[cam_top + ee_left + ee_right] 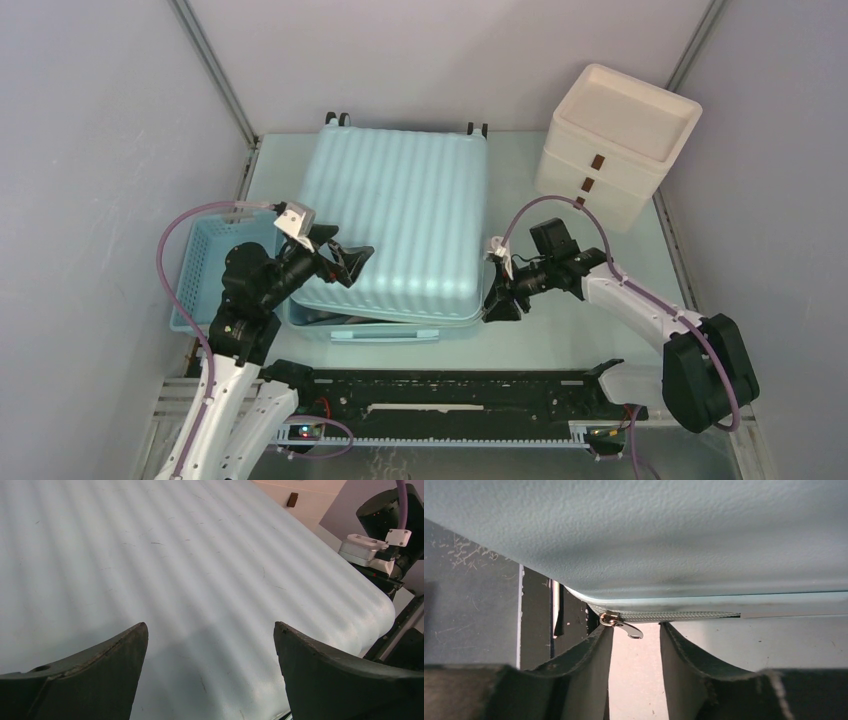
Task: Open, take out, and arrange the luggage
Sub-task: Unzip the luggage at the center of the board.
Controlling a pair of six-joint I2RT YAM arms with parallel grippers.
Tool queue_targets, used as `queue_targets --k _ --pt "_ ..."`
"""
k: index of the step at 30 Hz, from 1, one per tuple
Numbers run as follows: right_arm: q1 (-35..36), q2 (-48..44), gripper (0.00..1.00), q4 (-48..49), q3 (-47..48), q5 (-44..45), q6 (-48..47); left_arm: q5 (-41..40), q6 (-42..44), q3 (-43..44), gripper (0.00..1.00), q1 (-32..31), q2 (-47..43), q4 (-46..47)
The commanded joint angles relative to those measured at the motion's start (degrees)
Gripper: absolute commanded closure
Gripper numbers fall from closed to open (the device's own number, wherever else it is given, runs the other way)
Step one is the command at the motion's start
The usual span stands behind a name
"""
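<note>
The luggage lies flat in the middle of the table, ribbed mint-blue shell up and wheels at the far edge. A dark slit shows between its two shells at the near left. My left gripper hovers wide open over the near left of the ribbed shell, with nothing between its fingers. My right gripper is at the near right corner, low beside the shell. Its jaws stand narrowly apart around the metal zipper pull, which rests against the left fingertip.
A small blue slatted basket sits left of the luggage, under my left arm. A cream-white box with brown tabs stands at the back right. A black rail runs along the near edge. Grey walls close in on both sides.
</note>
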Motion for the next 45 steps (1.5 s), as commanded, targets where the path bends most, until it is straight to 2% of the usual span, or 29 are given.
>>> queue_targets --k 1,10,25,45 --pt "1.3 -0.2 0.55 -1.1 0.8 -3.6 -2.2 -0.6 0.8 -0.7 0.0 -0.3 -0.5 1.1" --pt "1.2 -1.9 0.77 -6.5 0.8 -6.6 -10.9 -0.6 0.8 -0.7 0.0 -0.3 -0.7 1.1" --pt "-1.3 -3.1 0.99 -5.1 0.8 -5.4 -8.5 -0.5 0.9 -0.7 0.0 -0.3 -0.9 1.0" --pt "-3.8 -4.4 1.0 -3.1 0.8 0.3 -5.9 -0.6 1.0 -0.7 0.0 -0.3 -1.0 0.9"
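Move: The zipper pull hangs by the luggage's near right corner, already between my right fingertips: its middle is about 1 cm back and 1 cm left of them, at their height. The lid's middle is some 17 cm ahead, 18 cm left and 6 cm up; the luggage handle is about 20 cm left and 3 cm back, slightly lower. From my left hand the pull is some 23 cm right, 8 cm back and 16 cm down. I ease my right hand back about 1.5 cm to centre it on the zipper pull, turning the wrist slightly counter-clockwise and rising a little as the half-open fingers close and pinch the small metal tab. With the tab pinched I creep forward and to the right, away from the luggage side, about 1 cm, undoing most of that turn. ##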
